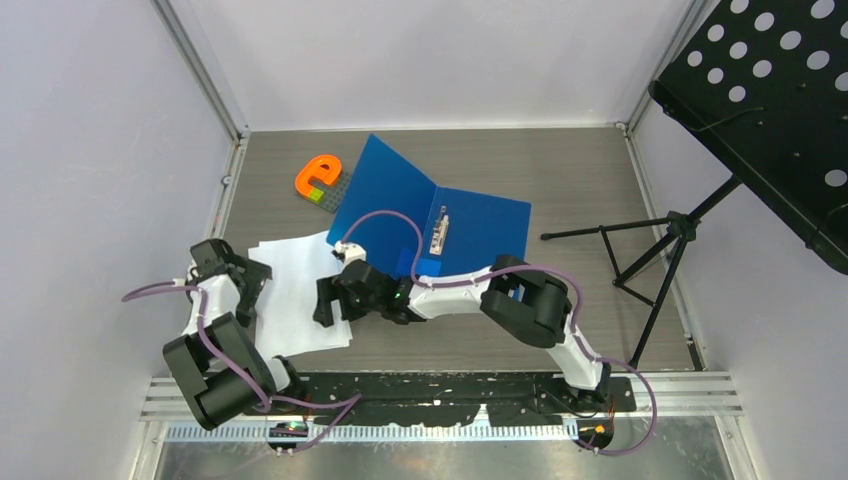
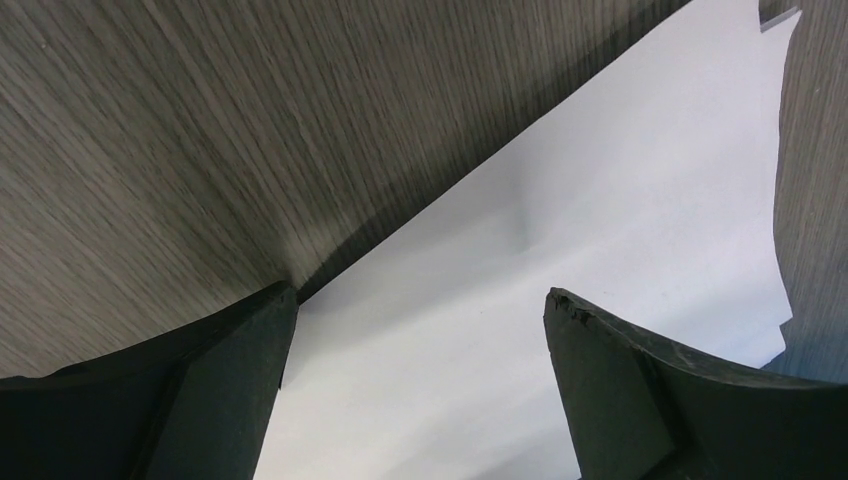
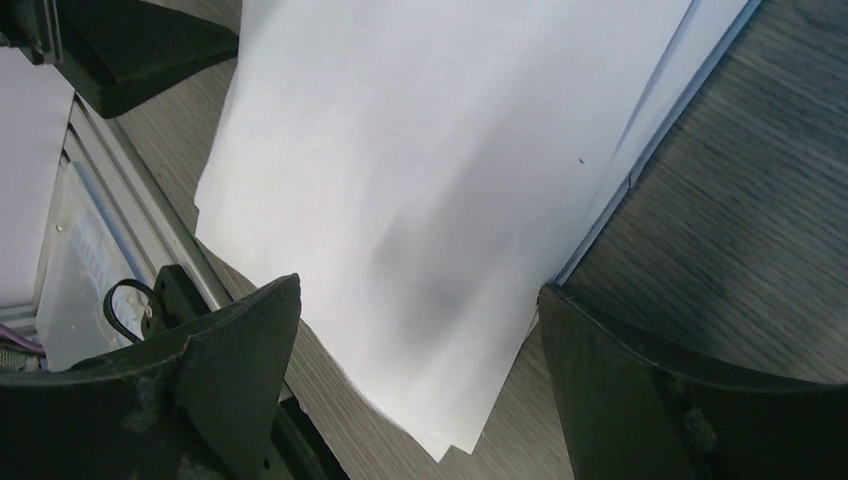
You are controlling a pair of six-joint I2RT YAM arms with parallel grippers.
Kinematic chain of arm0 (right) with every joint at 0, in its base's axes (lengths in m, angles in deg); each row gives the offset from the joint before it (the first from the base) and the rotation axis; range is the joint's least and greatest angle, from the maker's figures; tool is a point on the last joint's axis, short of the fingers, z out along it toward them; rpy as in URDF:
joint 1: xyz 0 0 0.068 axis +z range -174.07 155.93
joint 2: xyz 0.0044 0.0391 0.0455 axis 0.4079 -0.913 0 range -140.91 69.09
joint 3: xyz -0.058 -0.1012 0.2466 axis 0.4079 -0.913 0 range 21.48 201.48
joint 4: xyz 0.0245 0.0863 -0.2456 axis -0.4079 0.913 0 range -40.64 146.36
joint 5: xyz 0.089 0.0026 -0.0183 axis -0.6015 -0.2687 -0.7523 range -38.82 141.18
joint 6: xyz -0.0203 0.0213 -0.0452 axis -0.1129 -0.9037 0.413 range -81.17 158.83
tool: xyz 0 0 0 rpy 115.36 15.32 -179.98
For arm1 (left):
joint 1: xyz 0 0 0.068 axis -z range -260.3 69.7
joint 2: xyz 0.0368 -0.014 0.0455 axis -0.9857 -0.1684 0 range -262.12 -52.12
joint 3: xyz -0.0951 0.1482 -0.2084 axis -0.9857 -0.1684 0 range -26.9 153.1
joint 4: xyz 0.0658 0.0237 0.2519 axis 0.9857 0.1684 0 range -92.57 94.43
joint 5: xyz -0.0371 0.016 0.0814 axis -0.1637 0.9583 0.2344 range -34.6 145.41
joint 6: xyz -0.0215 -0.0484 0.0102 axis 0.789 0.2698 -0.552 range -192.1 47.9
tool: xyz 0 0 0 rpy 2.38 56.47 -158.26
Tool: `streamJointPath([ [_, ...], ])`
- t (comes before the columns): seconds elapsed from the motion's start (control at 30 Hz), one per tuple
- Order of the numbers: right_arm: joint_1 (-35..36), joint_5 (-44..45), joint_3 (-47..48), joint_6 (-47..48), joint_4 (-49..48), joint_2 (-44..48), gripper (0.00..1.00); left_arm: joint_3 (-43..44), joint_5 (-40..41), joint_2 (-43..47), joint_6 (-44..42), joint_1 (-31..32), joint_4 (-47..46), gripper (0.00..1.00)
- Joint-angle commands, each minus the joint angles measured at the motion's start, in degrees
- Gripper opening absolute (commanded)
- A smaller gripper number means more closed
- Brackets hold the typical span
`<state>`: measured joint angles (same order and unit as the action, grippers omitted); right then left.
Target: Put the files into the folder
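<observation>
The blue folder (image 1: 470,225) lies open on the table, its left cover propped up and the metal clip (image 1: 438,232) along its spine. The white files (image 1: 295,295) lie in a loose stack to the left of it, partly under the folder's lower left corner. My left gripper (image 1: 252,282) hovers open over the stack's left edge; in its own view the files (image 2: 600,200) show between the spread fingers (image 2: 230,390). My right gripper (image 1: 327,302) is open over the stack's right side, with the files' (image 3: 430,150) near corner between its fingers (image 3: 230,370). Neither holds anything.
An orange letter-shaped toy (image 1: 320,175) sits on a small block at the back left, beside the folder. A black music stand (image 1: 760,90) on a tripod (image 1: 650,250) rises at the right. A metal rail (image 1: 450,400) runs along the near edge.
</observation>
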<state>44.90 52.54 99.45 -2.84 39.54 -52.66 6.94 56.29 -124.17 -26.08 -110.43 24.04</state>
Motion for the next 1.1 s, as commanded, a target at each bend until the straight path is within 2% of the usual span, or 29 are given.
streamJointPath([
  [0.0, -0.13, -0.50, 2.39, -1.37, 0.86, -3.22, 0.94, -4.96, -9.32, -4.76, 1.47, 0.34, 1.92, 1.00],
  [0.3, -0.50, -0.62, 6.41, -2.05, 1.84, -6.73, 0.94, -6.02, -13.53, -4.62, -0.46, 0.62, 1.60, 0.92],
  [0.47, -0.70, -0.61, 6.44, -3.18, 2.73, -7.07, 0.94, -5.87, -13.25, -4.02, -1.12, 0.64, 2.55, 0.89],
  [0.63, -2.35, -0.42, 3.99, -5.43, -1.35, -6.11, 0.94, -6.68, -13.68, -4.36, -1.46, 0.60, 2.51, 0.82],
  [1.07, -3.07, -2.79, 16.90, -1.64, 5.97, -10.14, 0.91, -8.87, -14.87, -3.16, -3.25, 0.60, 2.47, 0.76],
])
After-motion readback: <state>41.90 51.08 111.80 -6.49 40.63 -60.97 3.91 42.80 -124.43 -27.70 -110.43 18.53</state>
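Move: The papers lie under and between the hands: their middle is about 8 cm to the right of the left hand and level with it. From the right hand it is some 6 cm left and 4 cm ahead, a few centimetres below. The open folder's middle is about 22 cm ahead and 26 cm right of the right hand; the orange ring stands roughly 31 cm straight ahead of that hand. Inward from both sides, the hands squeeze the papers between them. The left hand slides about 3.5 cm right and 2 cm forward, one finger staying at their left edge, tilting some 15 degrees as its fingers close by about a quarter. The right hand, fingers wide, first goes left, then forward, then both, about 4 cm forward and 3.5 cm left in all, working against the right edge. ##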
